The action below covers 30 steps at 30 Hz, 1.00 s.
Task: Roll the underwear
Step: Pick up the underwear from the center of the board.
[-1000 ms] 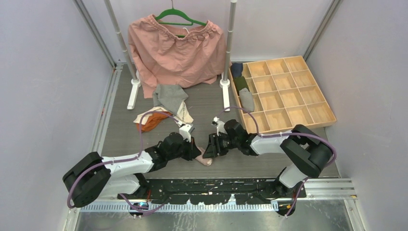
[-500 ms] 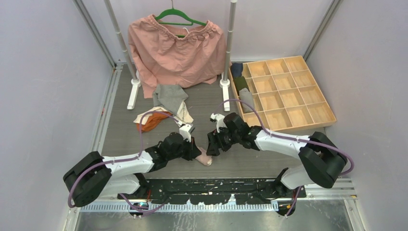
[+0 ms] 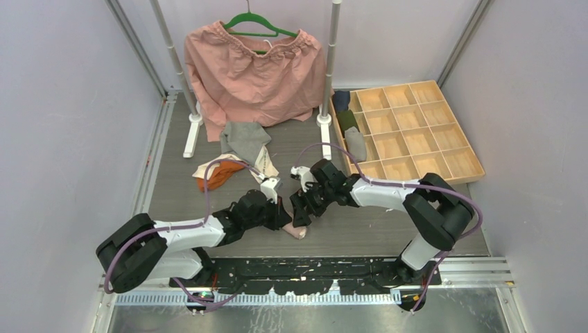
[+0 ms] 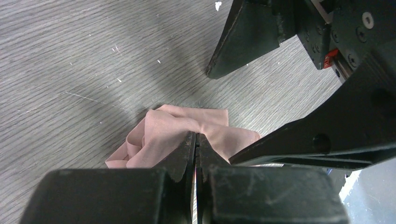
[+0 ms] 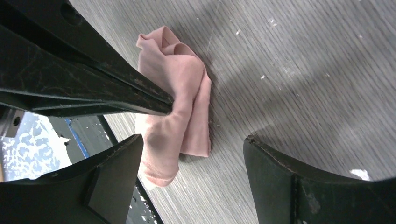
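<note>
A dusty pink underwear lies bunched on the grey table near its front edge. My left gripper is shut on a gathered fold of it, and in the left wrist view the cloth puckers at the shut tips. My right gripper hovers just above and beside it, open wide. In the right wrist view its fingertips straddle the lower end of the pink underwear. Further back lie a grey underwear and a cream and orange pile.
A wooden compartment tray sits at the right with navy, green and grey rolls in its left column. A salmon garment hangs on a green hanger between two rack posts at the back.
My right gripper has opened wider and shifted left, closer over the pink underwear. The left gripper has stayed shut in place on the cloth.
</note>
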{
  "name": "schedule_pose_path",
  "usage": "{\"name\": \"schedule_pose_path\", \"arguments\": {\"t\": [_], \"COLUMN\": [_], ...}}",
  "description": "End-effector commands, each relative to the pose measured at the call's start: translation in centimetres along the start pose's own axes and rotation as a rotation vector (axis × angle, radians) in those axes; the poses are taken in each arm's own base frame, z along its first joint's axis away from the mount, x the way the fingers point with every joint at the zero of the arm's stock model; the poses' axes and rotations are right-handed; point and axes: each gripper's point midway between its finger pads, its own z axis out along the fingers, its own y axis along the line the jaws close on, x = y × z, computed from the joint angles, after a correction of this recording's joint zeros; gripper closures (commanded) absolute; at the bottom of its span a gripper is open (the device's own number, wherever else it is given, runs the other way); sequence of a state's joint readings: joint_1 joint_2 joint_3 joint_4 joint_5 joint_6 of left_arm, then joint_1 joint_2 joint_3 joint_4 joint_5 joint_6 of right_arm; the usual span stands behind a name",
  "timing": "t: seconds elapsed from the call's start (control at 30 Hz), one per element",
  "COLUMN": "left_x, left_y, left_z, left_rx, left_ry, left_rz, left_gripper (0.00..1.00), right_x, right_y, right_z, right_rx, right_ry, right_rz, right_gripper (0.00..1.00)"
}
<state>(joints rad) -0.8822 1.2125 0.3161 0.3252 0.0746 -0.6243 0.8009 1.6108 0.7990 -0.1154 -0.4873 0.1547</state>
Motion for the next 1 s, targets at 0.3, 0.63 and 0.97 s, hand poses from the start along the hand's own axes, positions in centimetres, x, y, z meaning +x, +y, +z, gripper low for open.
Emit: {"name": "schedule_pose_path", "arguments": {"t": [0.3,0.63,0.97], "left_x": [1.4,1.4,1.4], "left_y": [1.1,1.1,1.3], "left_z": [0.3,0.1,-0.3], "left_rx": [-0.041,-0.042,-0.052], "left_ry": [0.058,0.057,0.043], "left_rz": [0.013,0.015,0.003], "left_gripper": [0.99,0.99,0.99], "right_x": [0.8,2.8,4.2], "right_y": [0.3,-0.1,-0.8], "right_z": [1.5,2.4,3.1], "right_rx": [-0.070,-0.079,-0.056], "right_ry": [0.048,0.093,0.103], "right_rz": [0.016,0.092,0.150], "right_gripper": [0.31,0.48,0.78]}}
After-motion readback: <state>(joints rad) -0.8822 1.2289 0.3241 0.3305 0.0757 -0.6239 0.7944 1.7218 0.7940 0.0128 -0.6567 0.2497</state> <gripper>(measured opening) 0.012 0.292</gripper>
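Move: The half-rolled pink underwear lies with its middle about 3 cm to the right hand's left, 2 cm back and 2 cm below its wide-open fingers. The left hand's shut fingertips are already on that middle, with the cloth straight below them, about 1 cm down. From the right hand, the cream cloth is some 14 cm ahead and 10 cm left, the orange cloth roughly 10 cm ahead and 22 cm left. The underwear's near, right-hand end is taken between the right fingers: the right hand slides left about 2 cm, then eases back some 1.5 cm and down about 1 cm, its wrist turning roughly 10 degrees as the wide-open fingers close steadily and pinch the fold beside the left fingertips. The left hand stays put, shut tips still resting on the middle. ##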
